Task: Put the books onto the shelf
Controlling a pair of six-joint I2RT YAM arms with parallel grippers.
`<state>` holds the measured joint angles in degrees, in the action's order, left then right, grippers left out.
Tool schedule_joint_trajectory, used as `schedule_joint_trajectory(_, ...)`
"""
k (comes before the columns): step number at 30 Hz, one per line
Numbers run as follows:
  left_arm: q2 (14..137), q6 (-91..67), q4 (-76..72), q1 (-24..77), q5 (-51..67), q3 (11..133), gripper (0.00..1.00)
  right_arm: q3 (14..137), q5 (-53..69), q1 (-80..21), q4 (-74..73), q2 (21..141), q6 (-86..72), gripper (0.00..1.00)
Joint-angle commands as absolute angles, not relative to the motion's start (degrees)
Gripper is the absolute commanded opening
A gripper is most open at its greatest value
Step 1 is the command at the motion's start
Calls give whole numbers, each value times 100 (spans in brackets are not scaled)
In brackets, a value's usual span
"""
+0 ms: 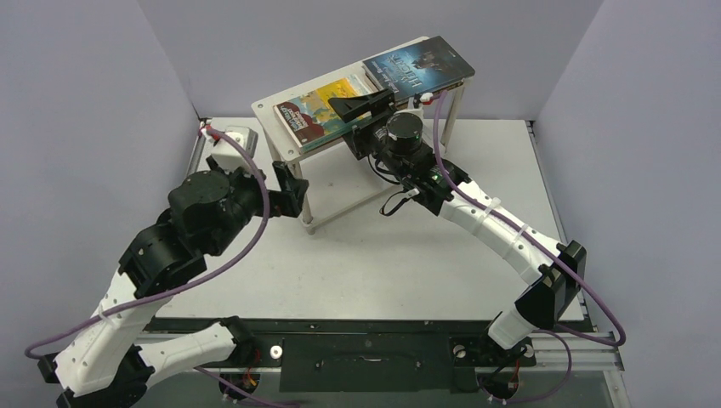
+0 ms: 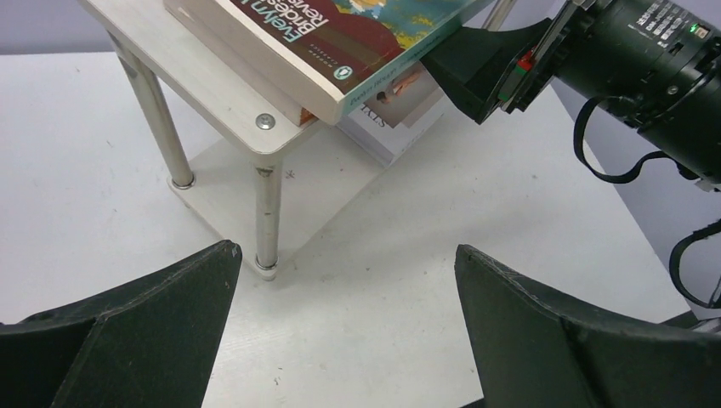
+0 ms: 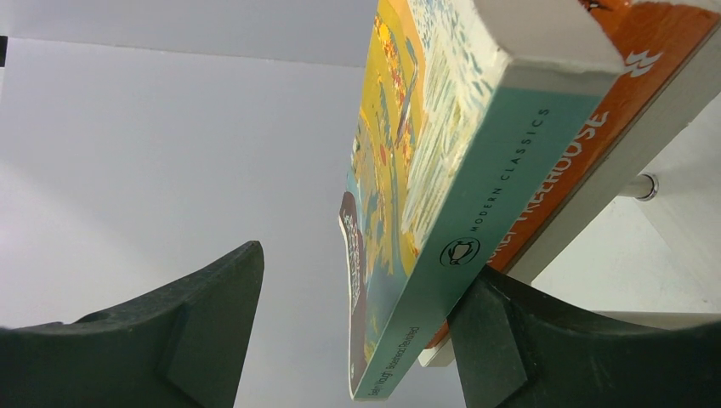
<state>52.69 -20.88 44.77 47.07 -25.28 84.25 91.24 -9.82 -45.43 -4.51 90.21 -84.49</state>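
The white two-tier shelf (image 1: 266,113) stands at the back of the table. On its top board lie a yellow-teal book (image 1: 316,109) and, to its right, a dark blue book (image 1: 418,63). My right gripper (image 1: 364,117) is open and straddles the yellow-teal book's near edge. In the right wrist view the yellow-teal book (image 3: 425,170) lies on an orange book (image 3: 655,59). One finger (image 3: 510,348) sits under the yellow-teal book's overhanging edge and the other (image 3: 187,323) stands well off the cover. My left gripper (image 1: 289,189) is open and empty by the shelf's front-left leg. A white book (image 2: 398,109) lies on the lower tier.
In the left wrist view the shelf's front leg (image 2: 268,212) stands just ahead of my left fingers (image 2: 136,323), over bare white table (image 2: 383,255). The right arm's black wrist and cable (image 2: 655,76) cross the upper right. Grey walls close in on three sides.
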Motion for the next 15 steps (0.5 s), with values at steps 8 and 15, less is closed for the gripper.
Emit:
schedule_joint_trajectory(8, 6242, -2570, 4572, 4564, -3057, 9224, 96, 9137, -859, -4559, -197, 8846, -8387, 71)
schedule_joint_trajectory(15, 6691, -2566, 4402, 3955, -3037, 9400, 99, 9219, -765, -4570, -168, 8928, -8411, 71)
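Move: From the left gripper, the yellow book's middle is about 15 cm ahead, 7 cm to the right and 4 cm lower. The orange book lies directly under it. The shelf top's near-left corner is some 7 cm ahead of the left gripper, about 1 cm left and 8 cm below. From the right gripper, beside its spine, the yellow book's middle is roughly 4 cm ahead, 5 cm left and 2 cm below. Bring the left gripper forward about 5 cm towards the near-left corner of the yellow book, sinking some 2 cm and swinging slightly right at first. Turn the hand about 10 degrees counter-clockwise, tip it down slightly, and keep its fingers wide open. Hold the right gripper still, half-open, its lower finger staying at the book's spine. ##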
